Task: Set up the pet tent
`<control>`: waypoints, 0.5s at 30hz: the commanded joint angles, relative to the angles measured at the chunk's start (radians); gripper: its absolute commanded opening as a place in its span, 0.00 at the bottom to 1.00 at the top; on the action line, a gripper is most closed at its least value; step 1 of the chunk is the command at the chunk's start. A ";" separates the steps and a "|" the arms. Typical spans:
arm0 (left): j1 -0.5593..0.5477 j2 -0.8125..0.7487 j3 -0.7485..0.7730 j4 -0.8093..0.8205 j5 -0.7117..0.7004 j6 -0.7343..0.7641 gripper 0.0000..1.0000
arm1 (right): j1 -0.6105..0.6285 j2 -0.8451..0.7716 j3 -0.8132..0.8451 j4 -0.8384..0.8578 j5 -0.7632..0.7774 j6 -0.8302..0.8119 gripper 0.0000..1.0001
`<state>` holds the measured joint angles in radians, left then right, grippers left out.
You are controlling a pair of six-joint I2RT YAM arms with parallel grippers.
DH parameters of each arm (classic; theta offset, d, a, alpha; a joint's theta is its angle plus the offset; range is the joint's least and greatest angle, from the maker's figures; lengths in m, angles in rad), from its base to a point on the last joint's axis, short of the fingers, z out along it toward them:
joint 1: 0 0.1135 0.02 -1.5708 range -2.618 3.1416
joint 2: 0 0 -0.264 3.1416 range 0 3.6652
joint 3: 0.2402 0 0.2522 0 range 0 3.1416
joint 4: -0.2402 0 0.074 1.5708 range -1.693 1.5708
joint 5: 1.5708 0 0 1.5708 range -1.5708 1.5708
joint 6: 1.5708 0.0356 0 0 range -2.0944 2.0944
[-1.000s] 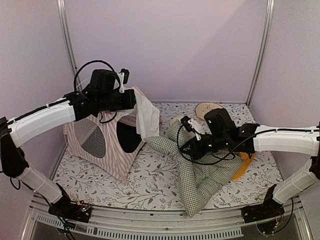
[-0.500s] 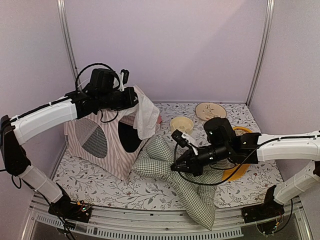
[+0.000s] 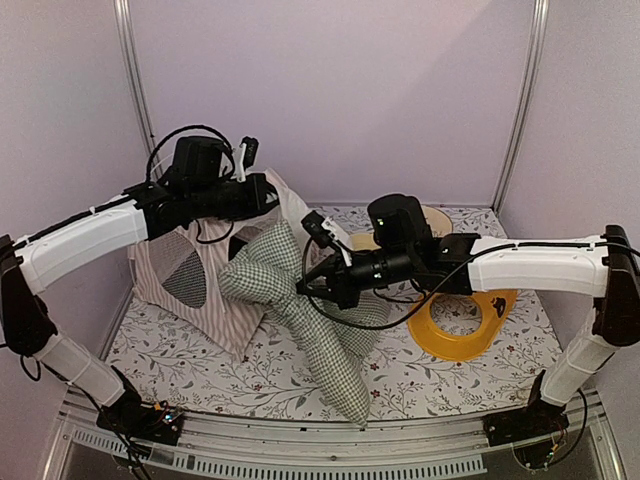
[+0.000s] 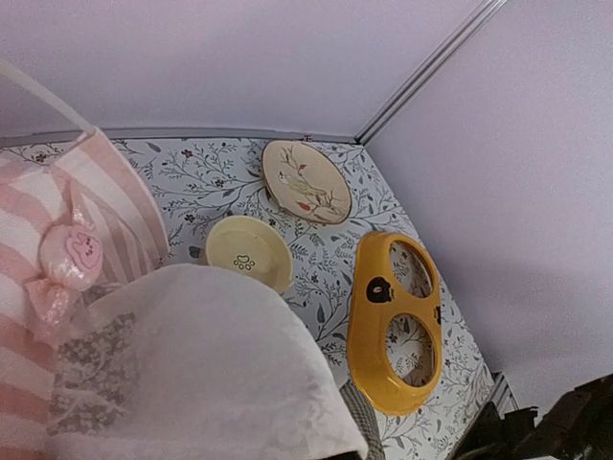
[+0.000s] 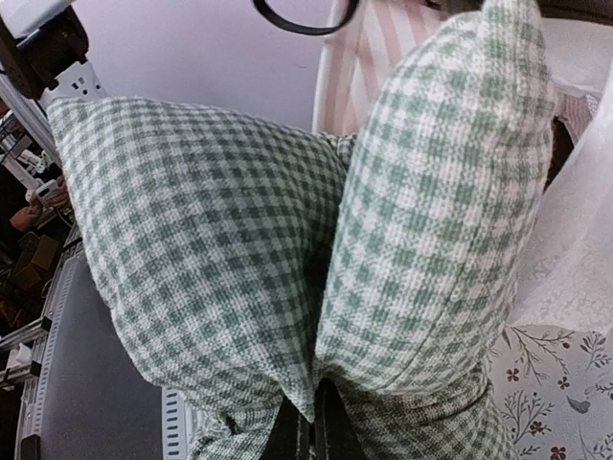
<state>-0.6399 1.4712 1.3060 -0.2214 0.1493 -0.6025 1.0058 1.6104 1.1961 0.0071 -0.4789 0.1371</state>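
Note:
The pet tent (image 3: 215,312), pink-and-white striped with a round mesh window (image 3: 185,280), stands at the back left. My left gripper (image 3: 268,195) is at its top front, shut on the white sheer door flap (image 4: 192,374) and holding it up; the flap hides the fingers in the left wrist view. My right gripper (image 3: 303,290) is shut on the green-and-white checked cushion (image 3: 330,360), pinching its middle (image 5: 316,436). The cushion (image 5: 220,240) hangs bunched in two lobes right in front of the tent's opening, with striped fabric (image 5: 374,48) just behind it.
A yellow two-hole bowl holder (image 3: 455,320) lies on the floral mat (image 3: 200,370) at the right. A cream bowl (image 4: 247,251) and a round decorated plate (image 4: 306,180) sit near the back wall. A pink candy-shaped ornament (image 4: 69,251) hangs on the tent.
My right gripper has carried the cushion left and upward from the mat's middle to the tent's opening, uncovering the yellow holder. The left arm has barely moved, still holding the flap up.

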 commanded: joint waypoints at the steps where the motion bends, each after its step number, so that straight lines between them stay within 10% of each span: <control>1: 0.011 -0.045 -0.008 0.035 0.052 0.023 0.00 | -0.061 0.049 0.046 0.066 0.083 0.027 0.00; 15: -0.013 -0.079 0.028 0.020 0.125 0.023 0.00 | -0.043 0.144 0.137 0.040 0.269 0.084 0.00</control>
<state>-0.6415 1.4136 1.3052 -0.2222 0.2337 -0.5919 0.9360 1.7260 1.2945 0.0128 -0.2459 0.2062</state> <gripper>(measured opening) 0.003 0.014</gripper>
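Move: The right hand holds the checkered cushion; the tent's dark opening lies roughly 12 cm ahead of it, 13 cm to its left and 12 cm lower. From that hand, the bowl is some 18 cm ahead, 13 cm to the right and 21 cm down. The left hand holds the white door flap, with the opening about 5 cm back, 7 cm left and 18 cm below it. Right hand carries the gripped cushion about 9 cm forward towards the opening, turning clockwise; left raises the flap slightly. ##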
